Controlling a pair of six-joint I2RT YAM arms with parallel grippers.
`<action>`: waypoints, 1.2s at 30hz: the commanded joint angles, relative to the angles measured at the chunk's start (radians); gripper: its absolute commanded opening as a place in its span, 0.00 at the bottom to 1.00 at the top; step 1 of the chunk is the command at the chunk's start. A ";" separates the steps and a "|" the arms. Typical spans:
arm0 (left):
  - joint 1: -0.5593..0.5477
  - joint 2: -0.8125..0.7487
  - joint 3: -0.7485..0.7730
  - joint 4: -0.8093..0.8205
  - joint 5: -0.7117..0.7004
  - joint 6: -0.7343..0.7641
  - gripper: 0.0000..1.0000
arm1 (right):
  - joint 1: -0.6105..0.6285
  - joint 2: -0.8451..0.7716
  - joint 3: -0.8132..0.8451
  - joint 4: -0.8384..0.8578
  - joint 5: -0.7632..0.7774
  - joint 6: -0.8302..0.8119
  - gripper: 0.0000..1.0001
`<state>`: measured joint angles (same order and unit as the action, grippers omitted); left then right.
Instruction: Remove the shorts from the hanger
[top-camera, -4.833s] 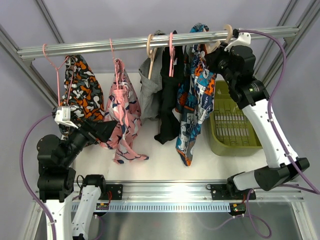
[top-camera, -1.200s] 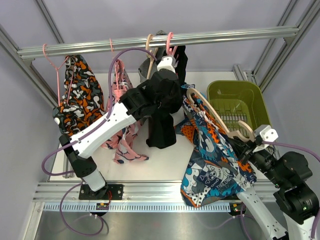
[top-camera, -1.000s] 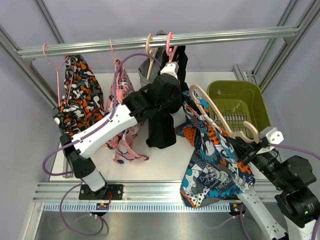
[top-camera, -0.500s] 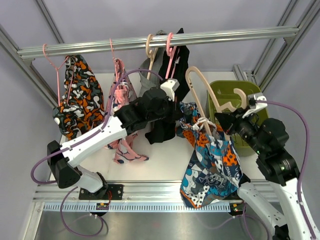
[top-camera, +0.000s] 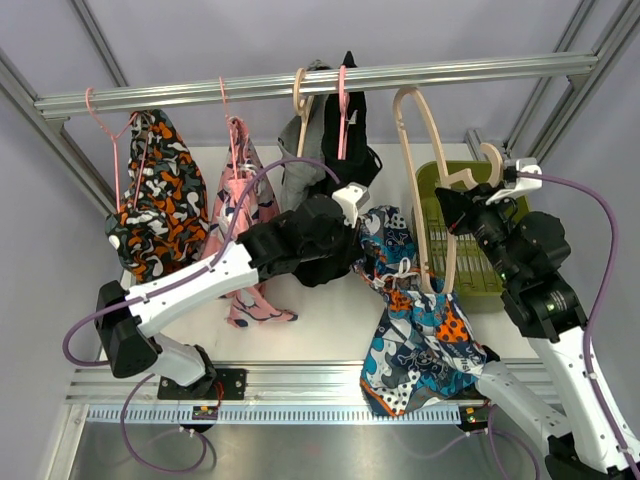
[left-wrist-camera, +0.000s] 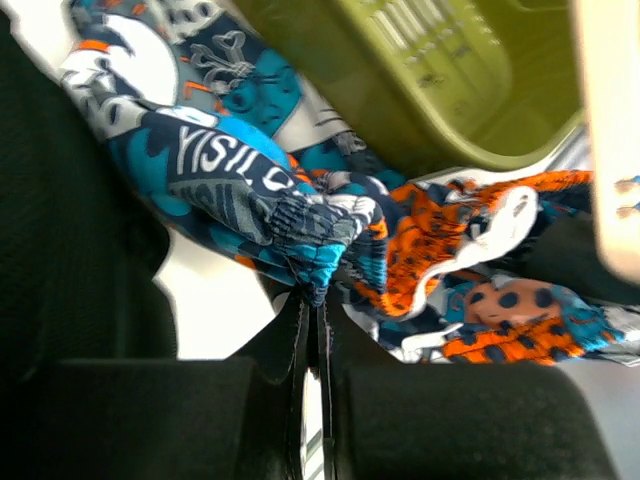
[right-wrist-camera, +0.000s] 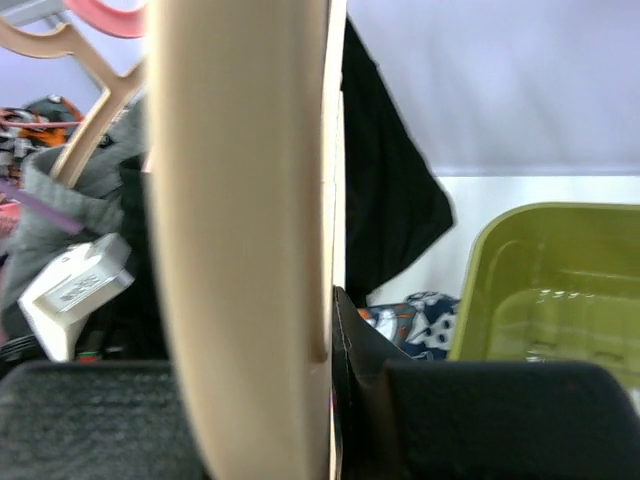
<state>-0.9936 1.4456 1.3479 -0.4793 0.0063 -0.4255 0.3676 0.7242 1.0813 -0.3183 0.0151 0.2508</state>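
The blue-orange-white patterned shorts (top-camera: 420, 325) hang bunched over the table's front, wrapped round the lower end of a pale wooden hanger (top-camera: 418, 170). My right gripper (top-camera: 458, 200) is shut on that hanger (right-wrist-camera: 240, 250) and holds it upright, off the rail. My left gripper (top-camera: 362, 245) is shut on a fold of the patterned shorts (left-wrist-camera: 250, 190) at their upper left, and the cloth bunches at the closed gripper (left-wrist-camera: 312, 300). Black shorts (top-camera: 345, 150) and grey shorts (top-camera: 298, 170) hang on the rail (top-camera: 200, 93) behind.
A green basket (top-camera: 478, 296) stands at the right under my right arm, also in the left wrist view as the basket (left-wrist-camera: 450, 90). Two more patterned garments, pink (top-camera: 240, 225) and orange-black (top-camera: 160, 200), hang on pink hangers at the left.
My right arm has swung the hanger up and back from a low tilt to upright. My left gripper has come down and closed on the shorts' edge.
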 joint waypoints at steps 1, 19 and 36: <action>0.000 -0.076 0.019 -0.002 -0.111 0.057 0.00 | -0.015 0.033 0.071 0.067 0.062 -0.088 0.00; 0.000 -0.071 0.079 -0.042 -0.169 0.200 0.00 | -0.358 0.285 0.333 -0.114 -0.231 -0.245 0.00; 0.000 -0.166 0.011 0.033 -0.100 0.243 0.76 | -0.685 0.595 0.702 -0.347 -0.603 -0.375 0.00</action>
<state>-0.9932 1.3529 1.3777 -0.5392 -0.1349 -0.1928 -0.2886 1.2919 1.6947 -0.6483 -0.5182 -0.0830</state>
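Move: The left fingers pinch a bunched edge of the shorts, whose main bulk lies about 12 cm right, 11 cm back and 10 cm lower; the black garment is 4 cm left and 12 cm ahead. The right hand grips the wooden hanger. From that hand, the rail's free right end is roughly 22 cm ahead, 16 cm right and 6 cm up, and the green basket 9 cm ahead, 10 cm right and 28 cm down. Still pinching the wooden hanger, the right hand draws it out of the shorts' waist and off to the right and forward, some 17 cm in all, towards the rail's right end, rolling its right side down and tipping a little. The left hand eases about 4 cm left and up, tilting its fingers up some 15 degrees, then opens wide late on and lets go of the shorts. ##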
